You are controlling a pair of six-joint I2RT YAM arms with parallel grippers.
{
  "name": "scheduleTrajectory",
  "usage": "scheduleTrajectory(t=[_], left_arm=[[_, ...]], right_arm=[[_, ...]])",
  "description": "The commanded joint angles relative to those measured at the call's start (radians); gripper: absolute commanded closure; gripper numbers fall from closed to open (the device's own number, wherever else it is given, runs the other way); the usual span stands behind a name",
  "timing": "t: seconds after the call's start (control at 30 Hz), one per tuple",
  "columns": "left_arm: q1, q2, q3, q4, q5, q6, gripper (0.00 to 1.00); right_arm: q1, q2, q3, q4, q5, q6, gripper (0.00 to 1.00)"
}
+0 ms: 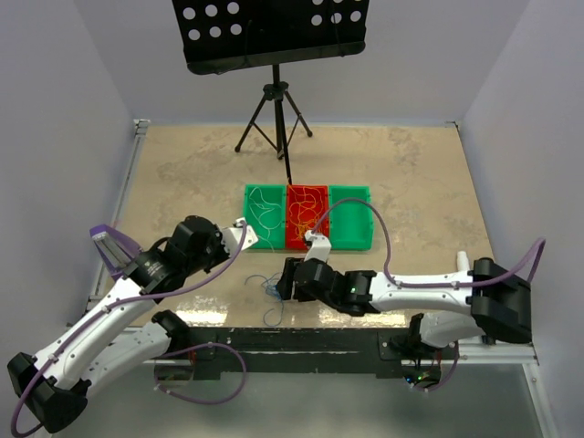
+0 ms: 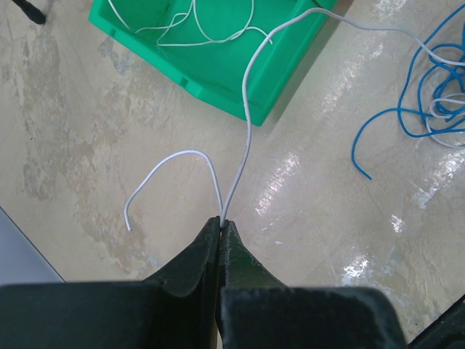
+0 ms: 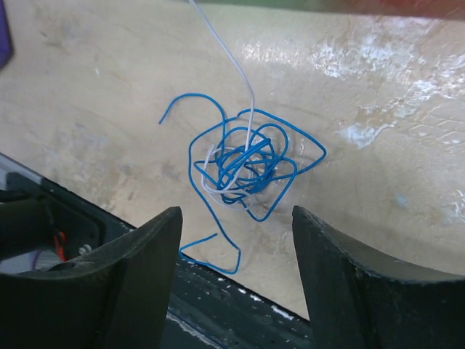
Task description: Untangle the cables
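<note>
A small clump of thin blue cables (image 3: pixel 243 163) with a white strand through it lies on the table near the front edge; it also shows in the top view (image 1: pixel 271 290) and at the right of the left wrist view (image 2: pixel 439 87). My left gripper (image 2: pixel 221 219) is shut on a white cable (image 2: pixel 245 138) that runs past the green tray's corner to the clump. In the top view the left gripper (image 1: pixel 245 235) is beside the tray's left front corner. My right gripper (image 3: pixel 236 218) is open and empty, just above and short of the clump, also in the top view (image 1: pixel 287 278).
A three-part tray stands mid-table: a left green bin (image 1: pixel 251 239) holding white cables (image 2: pixel 196 29), a red middle bin (image 1: pixel 294 239) with yellow-orange cables and a right green bin (image 1: pixel 351 239). A black music stand (image 1: pixel 274 119) is behind. The table's dark front edge (image 3: pixel 218 305) is close to the clump.
</note>
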Motion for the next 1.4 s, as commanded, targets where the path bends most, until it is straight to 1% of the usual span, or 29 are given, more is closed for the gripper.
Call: scheduleTrajectory(t=[0.0, 0.2, 0.23, 0.27, 0.4, 0.47, 0.53, 0.6, 0.67, 0.7, 0.77, 0.83, 1.0, 1.1, 1.2, 1.3, 1.37], left_arm=[[0.005, -0.023, 0.060, -0.024, 0.066, -0.011, 1.00], [0.005, -0.034, 0.070, -0.046, 0.078, 0.015, 1.00], [0.005, -0.037, 0.070, -0.047, 0.081, 0.018, 1.00], [0.005, -0.042, 0.068, -0.049, 0.083, 0.022, 1.00], [0.005, -0.048, 0.060, -0.053, 0.081, 0.023, 1.00], [0.005, -0.046, 0.054, -0.052, 0.071, 0.020, 1.00], [0.005, -0.049, 0.036, -0.036, 0.049, 0.019, 1.00], [0.005, -0.042, 0.015, 0.002, -0.009, 0.011, 1.00], [0.005, -0.022, -0.005, 0.052, -0.111, 0.003, 1.00], [0.005, -0.010, -0.012, 0.078, -0.156, -0.001, 1.00], [0.005, 0.012, -0.015, 0.124, -0.239, -0.012, 1.00], [0.005, 0.010, -0.006, 0.157, -0.276, -0.023, 1.00], [0.008, 0.001, 0.065, 0.186, -0.296, -0.058, 1.00], [0.009, -0.025, 0.125, 0.214, -0.308, -0.080, 1.00], [0.011, -0.077, 0.201, 0.296, -0.342, -0.112, 1.00], [0.011, -0.154, 0.261, 0.428, -0.315, -0.138, 1.00], [0.009, -0.166, 0.325, 0.461, -0.285, -0.153, 1.00]], right_arm=[[-0.013, 0.076, 0.066, 0.124, -0.068, -0.081, 0.34], [-0.060, 0.196, 0.109, 0.194, -0.100, -0.115, 0.43], [-0.065, 0.217, 0.117, 0.195, -0.097, -0.118, 0.47], [-0.068, 0.237, 0.129, 0.195, -0.093, -0.121, 0.50], [-0.068, 0.272, 0.146, 0.184, -0.088, -0.118, 0.74], [-0.066, 0.250, 0.131, 0.175, -0.067, -0.115, 0.79], [-0.066, 0.211, 0.103, 0.151, -0.060, -0.104, 0.80], [-0.065, 0.156, 0.065, 0.131, -0.059, -0.087, 0.82], [-0.065, 0.101, 0.025, 0.112, -0.057, -0.076, 0.83], [-0.065, 0.076, 0.010, 0.108, -0.057, -0.067, 0.86], [-0.065, 0.017, -0.019, 0.063, -0.050, -0.049, 0.95], [-0.065, -0.025, -0.044, 0.040, -0.047, -0.029, 1.00], [-0.065, -0.109, -0.052, -0.068, -0.007, 0.023, 1.00], [-0.065, -0.178, -0.024, -0.224, 0.074, 0.111, 1.00], [-0.065, -0.238, 0.013, -0.399, 0.159, 0.229, 1.00], [-0.065, -0.287, 0.017, -0.451, 0.176, 0.274, 1.00], [-0.065, -0.286, 0.011, -0.455, 0.182, 0.274, 1.00]])
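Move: The blue cable tangle lies about 3 cm ahead of the open right hand, 3 cm to its left and 4 cm below. From the left hand, which already grips the white cable running into the tangle, it is roughly 11 cm right, 5 cm back and 10 cm down. The left green box's middle is some 10 cm ahead and 9 cm right of the left hand; the red box stands about 18 cm ahead and 4 cm right of the right hand. Down, left and forward, some 6 cm in all, the right hand dips into the tangle, closes on a blue strand, then draws it about 11 cm to the right and 6 cm up, turning clockwise. The left hand keeps its pinch on the white cable, eases about 1 cm back, then goes some 5 cm forward and finally sweeps up 15 cm away from the tangle, fingers tipping upward nearly 30 degrees. ##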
